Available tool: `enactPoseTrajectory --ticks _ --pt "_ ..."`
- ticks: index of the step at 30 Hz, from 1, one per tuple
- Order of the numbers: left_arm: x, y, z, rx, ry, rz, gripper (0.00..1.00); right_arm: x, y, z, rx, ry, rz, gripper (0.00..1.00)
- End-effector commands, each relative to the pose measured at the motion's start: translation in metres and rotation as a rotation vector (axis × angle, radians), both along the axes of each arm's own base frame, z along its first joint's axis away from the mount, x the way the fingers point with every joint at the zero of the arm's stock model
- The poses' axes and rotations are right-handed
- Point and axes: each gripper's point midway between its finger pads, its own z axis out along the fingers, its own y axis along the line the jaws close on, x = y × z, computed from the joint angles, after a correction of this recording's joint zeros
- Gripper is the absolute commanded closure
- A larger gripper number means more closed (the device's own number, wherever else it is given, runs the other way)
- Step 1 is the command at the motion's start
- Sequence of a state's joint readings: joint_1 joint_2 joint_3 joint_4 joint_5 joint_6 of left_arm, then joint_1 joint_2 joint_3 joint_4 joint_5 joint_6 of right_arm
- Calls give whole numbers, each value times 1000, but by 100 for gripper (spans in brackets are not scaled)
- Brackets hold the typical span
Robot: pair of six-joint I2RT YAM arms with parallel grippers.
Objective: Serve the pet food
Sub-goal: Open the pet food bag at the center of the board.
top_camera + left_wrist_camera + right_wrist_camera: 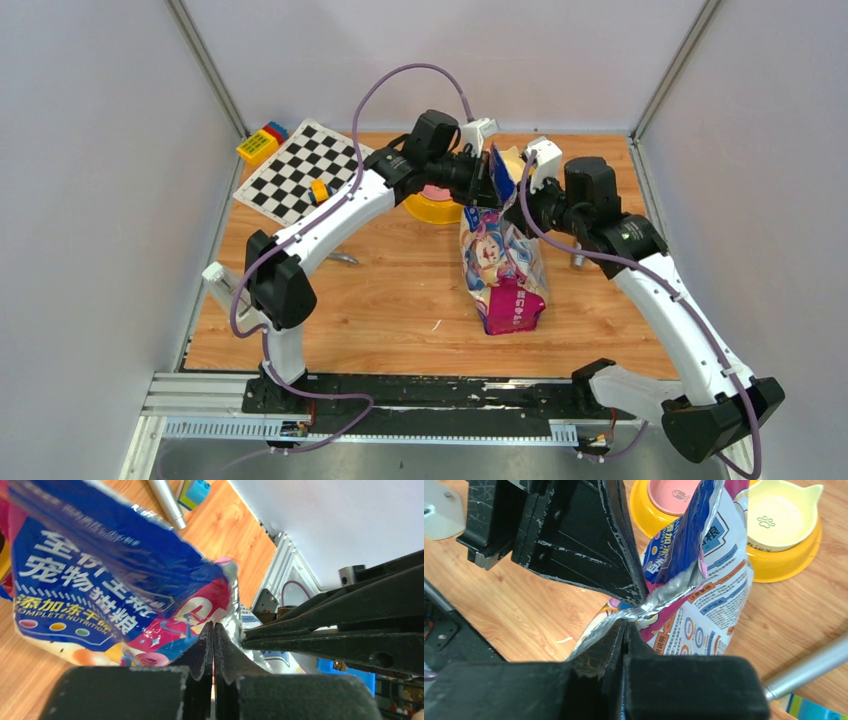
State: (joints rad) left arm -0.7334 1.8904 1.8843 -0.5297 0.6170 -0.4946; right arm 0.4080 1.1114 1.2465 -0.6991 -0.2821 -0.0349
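Note:
The glossy blue-and-pink bag (503, 270) with a cartoon cat stands upright mid-table. The pet food itself is hidden inside it. My left gripper (487, 182) is shut on one side of the bag's top edge; in the left wrist view its jaws (213, 630) pinch the bag (95, 575). From the other side, my right gripper (520, 192) is shut on the silver-lined lip, its jaws (626, 626) clamping the bag (709, 600). The two grippers almost touch. Just behind the bag sits the yellow double-bowl feeder (428, 210), with a pink bowl (674, 494) and a cream bowl (774, 515).
A checkerboard sheet (300, 172) lies at the back left, with a yellow toy block (258, 146) beside it and a small block (320, 190) on it. A grey item (341, 258) lies left of the bag. A silver cylinder (578, 261) lies to its right.

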Motion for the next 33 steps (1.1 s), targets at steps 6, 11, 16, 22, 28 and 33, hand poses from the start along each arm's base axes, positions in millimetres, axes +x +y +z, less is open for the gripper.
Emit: enactPoseTrajectory --ticks 6,11,16,22,28,33 --pt "3 5 5 31 -40 23 100 18 -39 2 -203 -110 -171 100" --pt "4 6 6 44 -41 39 100 24 -51 5 -250 -159 -233 100" --pt "6 10 10 57 -53 64 100 25 -49 7 -253 -168 -230 100" --pt "19 19 32 69 -144 113 95 26 -36 39 -184 -207 -187 85" --pt "80 58 72 51 -267 254 58 49 -24 95 -100 -312 -194 49" --pt "105 70 83 -11 -290 245 34 83 -23 110 -19 -356 -262 44"
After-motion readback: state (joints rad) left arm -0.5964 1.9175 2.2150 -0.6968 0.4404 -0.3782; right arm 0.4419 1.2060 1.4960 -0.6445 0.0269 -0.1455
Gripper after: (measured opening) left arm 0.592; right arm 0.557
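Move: The pet food bag stands upright, its top rim at both hands' shut fingertips, which are only some 3 cm apart. Its middle is about 14 cm below the left hand, 6 cm back and 3 cm right; from the right hand 13 cm below, 4 cm back and level sideways. From the right hand, the cream bowl is 20 cm ahead and 1 cm right, the pink bowl 20 cm ahead and 13 cm left, both 25 cm below. The pet food bag's rim, still pinched by both hands, is pulled apart: the right hand draws about 4 cm to the right and 2 cm forward, rolling some 15 degrees, while the left gives barely 1 cm left and down. Then both grippers open, let go of the rim and rise about 9 cm while heading forward, the left also swinging some 5 cm left. ##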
